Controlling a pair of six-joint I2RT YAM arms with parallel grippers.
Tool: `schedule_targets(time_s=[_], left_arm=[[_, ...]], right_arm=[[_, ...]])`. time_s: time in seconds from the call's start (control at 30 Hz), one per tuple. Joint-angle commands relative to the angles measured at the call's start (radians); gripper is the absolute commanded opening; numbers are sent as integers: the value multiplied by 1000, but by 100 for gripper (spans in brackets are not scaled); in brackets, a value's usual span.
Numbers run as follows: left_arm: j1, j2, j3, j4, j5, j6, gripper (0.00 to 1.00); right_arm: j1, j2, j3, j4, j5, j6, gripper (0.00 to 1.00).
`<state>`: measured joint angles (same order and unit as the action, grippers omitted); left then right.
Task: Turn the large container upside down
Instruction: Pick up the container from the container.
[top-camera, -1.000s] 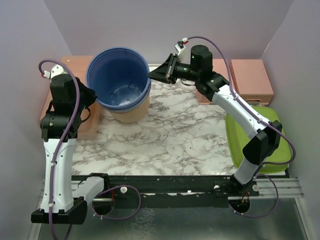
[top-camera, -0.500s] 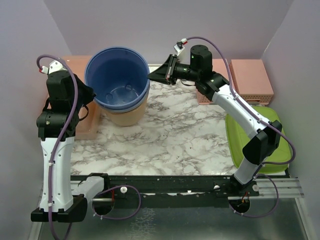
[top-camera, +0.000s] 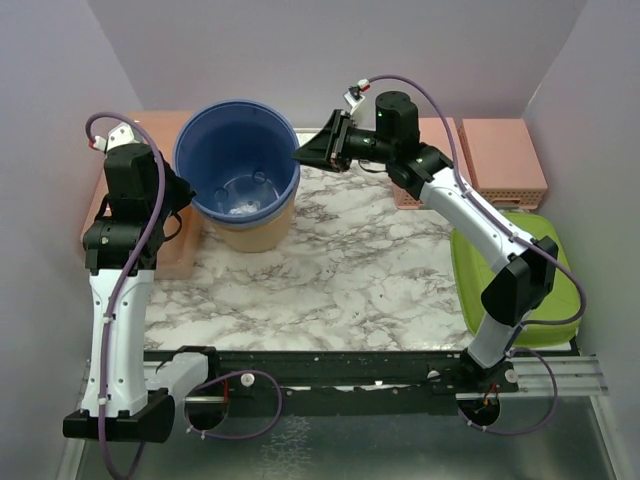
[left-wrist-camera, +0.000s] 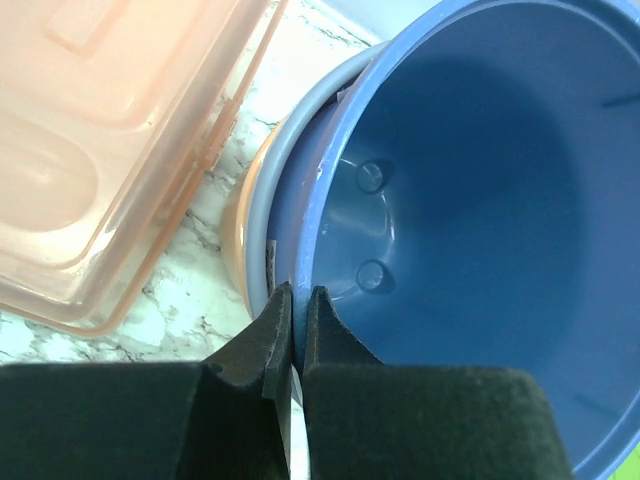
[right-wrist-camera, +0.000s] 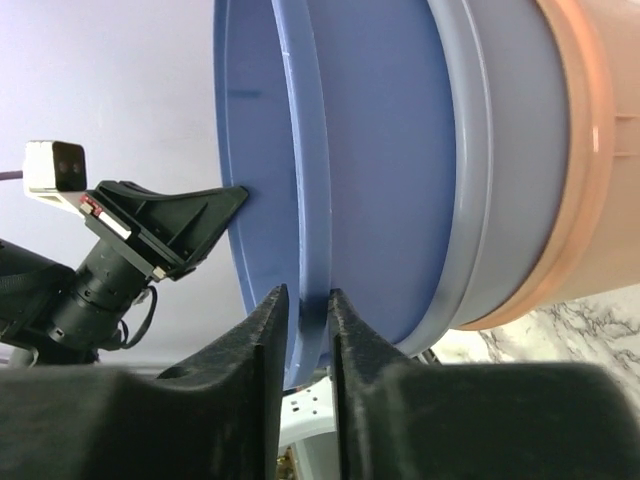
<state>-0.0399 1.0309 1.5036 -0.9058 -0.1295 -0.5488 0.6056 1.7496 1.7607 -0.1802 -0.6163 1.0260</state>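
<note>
The large container (top-camera: 238, 165) is a blue bucket standing mouth up, nested in a grey one (right-wrist-camera: 500, 150) and a tan one (top-camera: 258, 228) at the back left of the marble table. My left gripper (top-camera: 185, 195) is shut on its left rim; in the left wrist view the jaws (left-wrist-camera: 297, 290) pinch the blue wall (left-wrist-camera: 470, 150). My right gripper (top-camera: 300, 153) is at the right rim. In the right wrist view its jaws (right-wrist-camera: 308, 293) straddle the blue rim (right-wrist-camera: 370, 150), slightly open, with a gap showing on one side.
A pink lidded box (top-camera: 160, 130) lies right behind my left gripper and also shows in the left wrist view (left-wrist-camera: 100, 150). Pink perforated boxes (top-camera: 505, 150) sit at the back right. A green tray (top-camera: 520, 290) lies along the right edge.
My right gripper's jaws have parted a little off the blue rim. The blue container has settled from a slight tilt to sitting more level in the stack. My left gripper keeps its hold.
</note>
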Motion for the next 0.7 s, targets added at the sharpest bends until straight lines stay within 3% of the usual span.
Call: schedule_targets(time_s=[0.0,0.17,0.43,0.53,0.67], left_arm=[[-13,10,14,80,38,40,0],[-14,43,56,116,14,44,0],[-4,82,60,162,33,1,0],[8,92,56,178,48,-11,0],[30,118,64,198,79,-40,0]], right_arm=[[7,28,72,-46,19,-94,38],[-14,-5,87,-165,141,-180,59],[-58,-171,-145,-80,266,-182,60],[-58,-224,-215,3,200,-211,61],[-57,-217,-222,-11,126,-219,63]])
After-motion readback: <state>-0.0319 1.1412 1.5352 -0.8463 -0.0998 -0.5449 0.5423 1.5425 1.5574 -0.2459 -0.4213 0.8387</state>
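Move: My left hand grips the blue container's near-left rim; its middle lies about 11 cm to my right, 6 cm ahead and 12 cm down. From my right hand, at the far-right rim with the fingers already parting, it lies some 14 cm left, 1 cm back and 13 cm down. The grey container around it sits about 4 cm lower. The peach box lies roughly 15 cm left and 8 cm ahead of my left hand, 25 cm down. I open my right fingers wide to free the rim, easing that hand about 2.5 cm forward with a small dip, then draw it back and out to the right, ending some 7 cm right of its start; the wrist turns clockwise roughly 15 degrees and the fingers dip. My left hand keeps its pinch on the rim and pushes about 3.5 cm forward. ##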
